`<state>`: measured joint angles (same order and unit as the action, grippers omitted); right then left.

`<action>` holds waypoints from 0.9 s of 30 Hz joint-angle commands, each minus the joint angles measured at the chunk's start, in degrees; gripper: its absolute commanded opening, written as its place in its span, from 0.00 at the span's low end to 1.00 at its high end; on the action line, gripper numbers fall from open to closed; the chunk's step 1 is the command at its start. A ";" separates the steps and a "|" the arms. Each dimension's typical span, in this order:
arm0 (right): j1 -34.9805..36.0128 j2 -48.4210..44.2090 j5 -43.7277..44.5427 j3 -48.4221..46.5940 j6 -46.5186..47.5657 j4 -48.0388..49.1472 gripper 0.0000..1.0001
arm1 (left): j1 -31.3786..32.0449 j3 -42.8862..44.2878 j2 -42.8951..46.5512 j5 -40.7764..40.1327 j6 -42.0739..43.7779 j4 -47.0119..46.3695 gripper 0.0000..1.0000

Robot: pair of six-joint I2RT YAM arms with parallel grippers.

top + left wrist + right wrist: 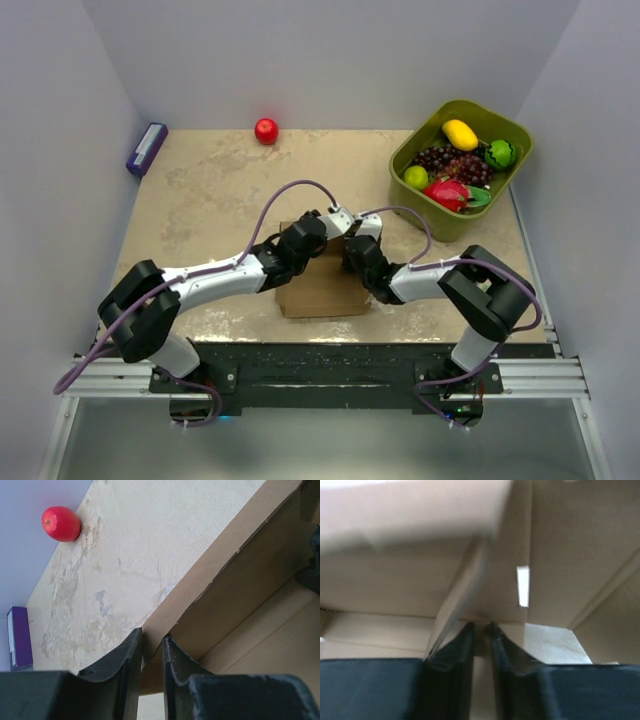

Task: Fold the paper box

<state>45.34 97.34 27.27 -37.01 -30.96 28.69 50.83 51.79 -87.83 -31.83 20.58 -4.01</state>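
Observation:
The paper box (pixel 318 290), plain brown cardboard, lies partly raised at the table's near middle, under both wrists. In the left wrist view my left gripper (pixel 152 642) has its jaws standing narrowly on either side of an upright wall of the paper box (pixel 240 595), pinching that edge. My right gripper (pixel 481 630) is inside the paper box (pixel 560 540), its tips against an inner fold near a slot. A blurred flap leans on its left finger (pixel 460 650). The narrow gap shows only cardboard behind, and any grip there is unclear.
A green bin (pixel 455 225) of toy fruit stands at the back right. A red fruit (pixel 266 131) (pixel 61 524) rests by the back wall. At the back left corner sits a purple box (pixel 146 148) (pixel 19 639). White walls enclose the table.

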 commanded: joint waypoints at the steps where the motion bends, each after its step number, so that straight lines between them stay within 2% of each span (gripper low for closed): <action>1: 0.19 -4.85 -0.11 1.24 -1.03 -5.30 0.32 | 0.67 0.06 -1.90 1.69 -2.91 3.92 0.00; 2: 0.19 -6.10 -0.28 1.24 -1.12 -6.00 0.42 | 0.59 0.07 -1.90 1.51 -2.91 3.92 0.00; 4: 0.19 -11.17 -1.07 1.51 -1.12 -8.38 0.52 | 0.59 -0.02 -1.99 1.16 -2.91 3.92 0.00; 8: 0.19 -20.48 -2.13 2.30 -1.64 -14.52 0.59 | 0.67 0.15 -1.64 1.25 -3.00 3.92 0.00; 10: 0.01 -24.11 -0.21 2.82 -1.91 -19.09 0.66 | 0.68 0.07 -1.55 1.25 -3.09 3.92 0.00; 14: -4.72 -30.53 -1.25 1.77 0.45 -26.82 0.69 | 0.85 0.15 -1.38 1.34 -3.00 3.92 0.00; 19: -8.07 -34.76 -2.39 1.51 4.24 -28.07 0.76 | 1.03 -0.11 -1.03 1.34 -2.74 3.92 0.00; 23: -12.02 -33.45 -5.80 0.46 6.00 -27.55 0.77 | 1.38 -0.46 -0.41 1.95 -2.39 3.92 0.00; 27: -12.82 -31.34 -8.11 -2.44 9.07 -27.19 0.76 | 1.47 -1.86 1.52 2.83 0.77 3.49 0.00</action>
<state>33.32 64.88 22.57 -35.09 -26.13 1.83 51.86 51.51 -89.10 -30.15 19.14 0.89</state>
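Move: The right hand is down inside the box. The box's right end wall stands about 4 cm to its right and 3 cm ahead, its middle a little higher. The front panel lies about 10 cm back and 6 cm left, and the green basket some 17 cm ahead and 23 cm right. The left hand already holds the box's far wall, whose middle is nearly level with it and about 6 cm below; the red fruit lies some 26 cm ahead and 14 cm left. Up out of the box and then to the right the right hand goes, climbing about 10 cm and swinging some 10 cm outward past the box's right end, drawing back slightly, its fingers spreading wide. Meanwhile the left hand sinks 2 to 3 cm and eases back at the far wall's top, tipping slightly downward as its fingers close from a loose grip on the thick folded edge to almost shut at a thin cardboard edge. ##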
